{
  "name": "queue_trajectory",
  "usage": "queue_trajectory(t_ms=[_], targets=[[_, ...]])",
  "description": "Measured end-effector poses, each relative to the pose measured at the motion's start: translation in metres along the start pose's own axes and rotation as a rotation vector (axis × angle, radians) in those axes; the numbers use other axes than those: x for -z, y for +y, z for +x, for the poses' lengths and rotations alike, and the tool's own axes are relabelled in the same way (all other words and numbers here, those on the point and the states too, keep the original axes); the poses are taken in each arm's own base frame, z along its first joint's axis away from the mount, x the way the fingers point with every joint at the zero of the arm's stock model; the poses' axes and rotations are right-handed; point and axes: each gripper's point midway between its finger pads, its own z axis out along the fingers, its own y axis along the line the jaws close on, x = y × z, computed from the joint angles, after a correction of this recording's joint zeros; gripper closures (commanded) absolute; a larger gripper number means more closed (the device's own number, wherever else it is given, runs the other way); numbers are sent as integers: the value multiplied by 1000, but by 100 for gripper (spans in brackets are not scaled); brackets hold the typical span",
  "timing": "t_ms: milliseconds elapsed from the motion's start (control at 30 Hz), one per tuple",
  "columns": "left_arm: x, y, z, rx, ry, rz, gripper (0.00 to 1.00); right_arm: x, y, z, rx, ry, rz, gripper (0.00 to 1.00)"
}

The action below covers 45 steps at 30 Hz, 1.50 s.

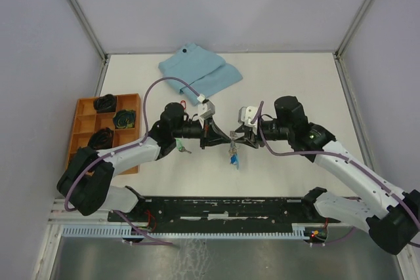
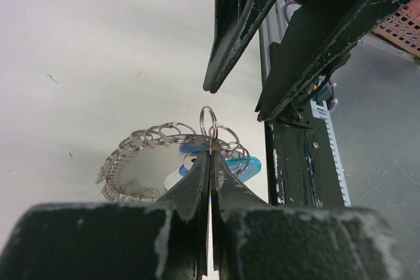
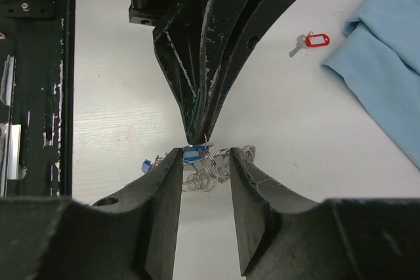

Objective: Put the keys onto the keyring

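The keyring (image 2: 154,137), a loop of small silver rings, hangs above the table in mid-scene (image 1: 232,152). My left gripper (image 2: 210,153) is shut on one ring at its top. A key with a blue tag (image 2: 246,165) dangles among the rings, its blue tag (image 3: 194,154) also showing just under the left fingertips. My right gripper (image 3: 205,157) faces the left one with its jaws open, one on each side of the rings (image 3: 216,168), holding nothing. A key with a red tag (image 3: 312,40) lies on the table by the cloth (image 1: 184,103). A small greenish key (image 1: 186,150) lies under the left arm.
A folded light-blue cloth (image 1: 200,70) lies at the back of the table (image 3: 387,63). An orange compartment tray (image 1: 85,119) with dark items stands at the left. A black rail (image 1: 223,208) runs along the near edge.
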Motion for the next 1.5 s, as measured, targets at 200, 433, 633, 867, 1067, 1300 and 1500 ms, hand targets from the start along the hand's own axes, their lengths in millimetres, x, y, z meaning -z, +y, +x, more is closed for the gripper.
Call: queue_trajectory(t_ms=[200, 433, 633, 867, 1067, 1300, 1500], targets=[[0, -1, -3, -16, 5, -4, 97, 2, 1, 2, 22, 81, -65, 55], [-1, -2, -1, -15, 16, -1, 97, 0, 7, 13, 45, 146, -147, 59], [-2, -3, -1, -18, 18, 3, 97, -3, 9, 22, 69, 179, -191, 60], [-3, -5, -3, -25, 19, 9, 97, -7, 8, 25, 89, 181, -205, 59], [-4, -5, -4, -27, 19, 11, 97, -9, 7, 29, 102, 185, -219, 74], [-4, -5, -2, -23, 23, 11, 97, -9, 7, 29, 114, 186, -224, 99], [-4, -4, -1, -32, 29, 7, 97, -9, 7, 28, 105, 187, -216, 99]])
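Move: The right hand, open and empty, hovers about 3 cm above the ring in the left fingertips, with next to no sideways offset. The keyring and its blue tags hang below, middle roughly 8 cm under the right hand. On the table some 19 cm lower lie the red-tagged key, about 17 cm ahead and 18 cm left, and the green-tagged key, 3 cm ahead and 17 cm left. The ring is about 1 cm right of the left hand. The right fingers shut on the ring sticking out of the left fingertips, pinching the wire right against those tips. To get there the right hand sinks about 3 cm, opening barely narrowed, while its fingers tip some 15 degrees steeper down and swing a little counter-clockwise; only then do they close. The left hand stays put and keeps its grip. ##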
